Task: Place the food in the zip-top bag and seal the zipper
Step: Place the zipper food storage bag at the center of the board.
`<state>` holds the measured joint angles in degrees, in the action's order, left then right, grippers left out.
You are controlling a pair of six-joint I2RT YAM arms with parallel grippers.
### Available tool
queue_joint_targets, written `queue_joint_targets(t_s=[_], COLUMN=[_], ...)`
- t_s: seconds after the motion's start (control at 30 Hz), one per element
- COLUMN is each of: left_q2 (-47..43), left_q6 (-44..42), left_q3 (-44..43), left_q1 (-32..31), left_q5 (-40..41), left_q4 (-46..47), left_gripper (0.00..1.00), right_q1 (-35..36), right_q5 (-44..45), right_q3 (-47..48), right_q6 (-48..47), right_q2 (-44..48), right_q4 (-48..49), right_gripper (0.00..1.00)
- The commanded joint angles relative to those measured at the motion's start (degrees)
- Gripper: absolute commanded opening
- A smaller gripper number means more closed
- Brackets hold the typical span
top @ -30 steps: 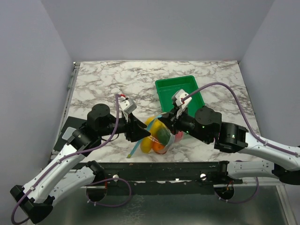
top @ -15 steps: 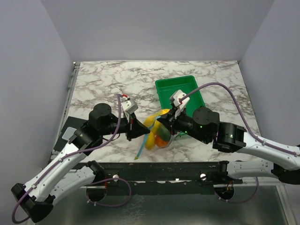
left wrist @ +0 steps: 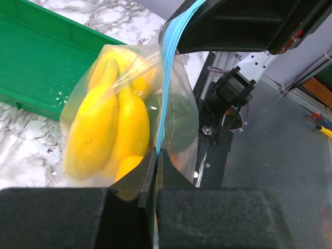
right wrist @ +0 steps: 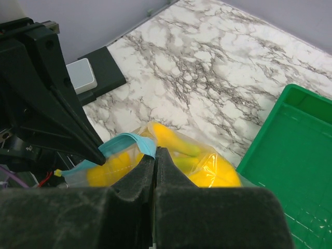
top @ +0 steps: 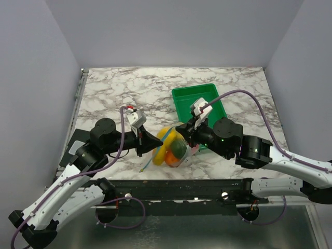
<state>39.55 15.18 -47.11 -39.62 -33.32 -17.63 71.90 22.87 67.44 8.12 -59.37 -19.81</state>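
The clear zip-top bag (top: pixel 171 148) hangs between both arms near the table's front edge, filled with the food: yellow banana and lemons (left wrist: pixel 111 124), an orange (top: pixel 170 157) and a dark green piece (top: pixel 178 149). Its light blue zipper (left wrist: pixel 165 88) runs along the mouth. My left gripper (top: pixel 157 144) is shut on the zipper's middle. My right gripper (top: pixel 180 129) is shut on the zipper's right end (right wrist: pixel 155 150). In the right wrist view the zipper strip (right wrist: pixel 124 144) curls between the two grippers, with the yellow food (right wrist: pixel 212 174) below.
A green rectangular tray (top: pixel 199 104) sits on the marble table (top: pixel 129 93) just behind the right gripper. The table's front edge and a black rail (top: pixel 171 187) lie just in front of the bag.
The left gripper closed on the zipper's middle and rose slightly. The bag shifted slightly, staying pinched by the right gripper.
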Motion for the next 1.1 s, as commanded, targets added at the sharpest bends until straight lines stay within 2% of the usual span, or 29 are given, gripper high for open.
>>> queue_joint_targets(t_s=[0.0,0.23,0.4,0.5,0.6,0.73,1.07], left_q2=[-1.59,-2.19,-2.54,-2.86,-2.82,-2.57,0.67], left_q6=[-0.05,0.07,0.15,-0.12,-0.40,-1.18,-5.86], left_q3=[-1.62,-4.19,-5.80,-6.59,-7.30,-8.13,-9.91], left_q1=[-0.20,-0.20,-0.17,-0.20,-0.20,-0.19,-0.15], left_q5=[5.80,11.34,16.70,18.13,19.10,22.14,38.23], left_q4=[1.63,1.05,0.25,0.23,0.14,-0.44,-2.23], left_gripper=[0.00,0.00,0.00,0.00,0.00,0.00,0.00], right_q1=[0.00,0.00,0.00,0.02,0.01,0.00,0.02], right_q5=[3.76,6.68,9.04,10.68,12.31,14.24,15.56], right_q3=[1.32,0.32,-0.91,-1.45,-1.77,-2.39,-5.43], right_q6=[1.56,2.03,2.21,2.39,2.48,2.39,3.03], right_q2=[0.37,1.04,1.75,2.34,3.22,4.90,8.46], right_q4=[0.82,-0.86,-1.69,-2.05,-2.42,-2.71,-2.12], right_gripper=[0.01,0.01,0.07,0.16,0.29,0.40,0.46])
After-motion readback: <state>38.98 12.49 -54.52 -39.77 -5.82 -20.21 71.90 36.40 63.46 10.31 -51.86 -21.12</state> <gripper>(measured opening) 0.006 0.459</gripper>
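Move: My left fingers are shut on the bag's blue zipper, with the bagged food's middle about 5 cm to their right, 2 cm ahead and 7 cm below. My right fingers pinch the same zipper farther along; from them the food lies roughly 3 cm back, 1 cm left and 8 cm below. The green bin's middle is some 15 cm ahead of my right hand, 13 cm right and 18 cm below. I let go of the zipper with my right hand, opening those fingers to nearly half while drawing them about 6 cm right and slightly forward, away from the bag. My left hand keeps its pinch and carries the bag forward, left and up, some 9 cm in all, turning nearly 30 degrees counter-clockwise. ##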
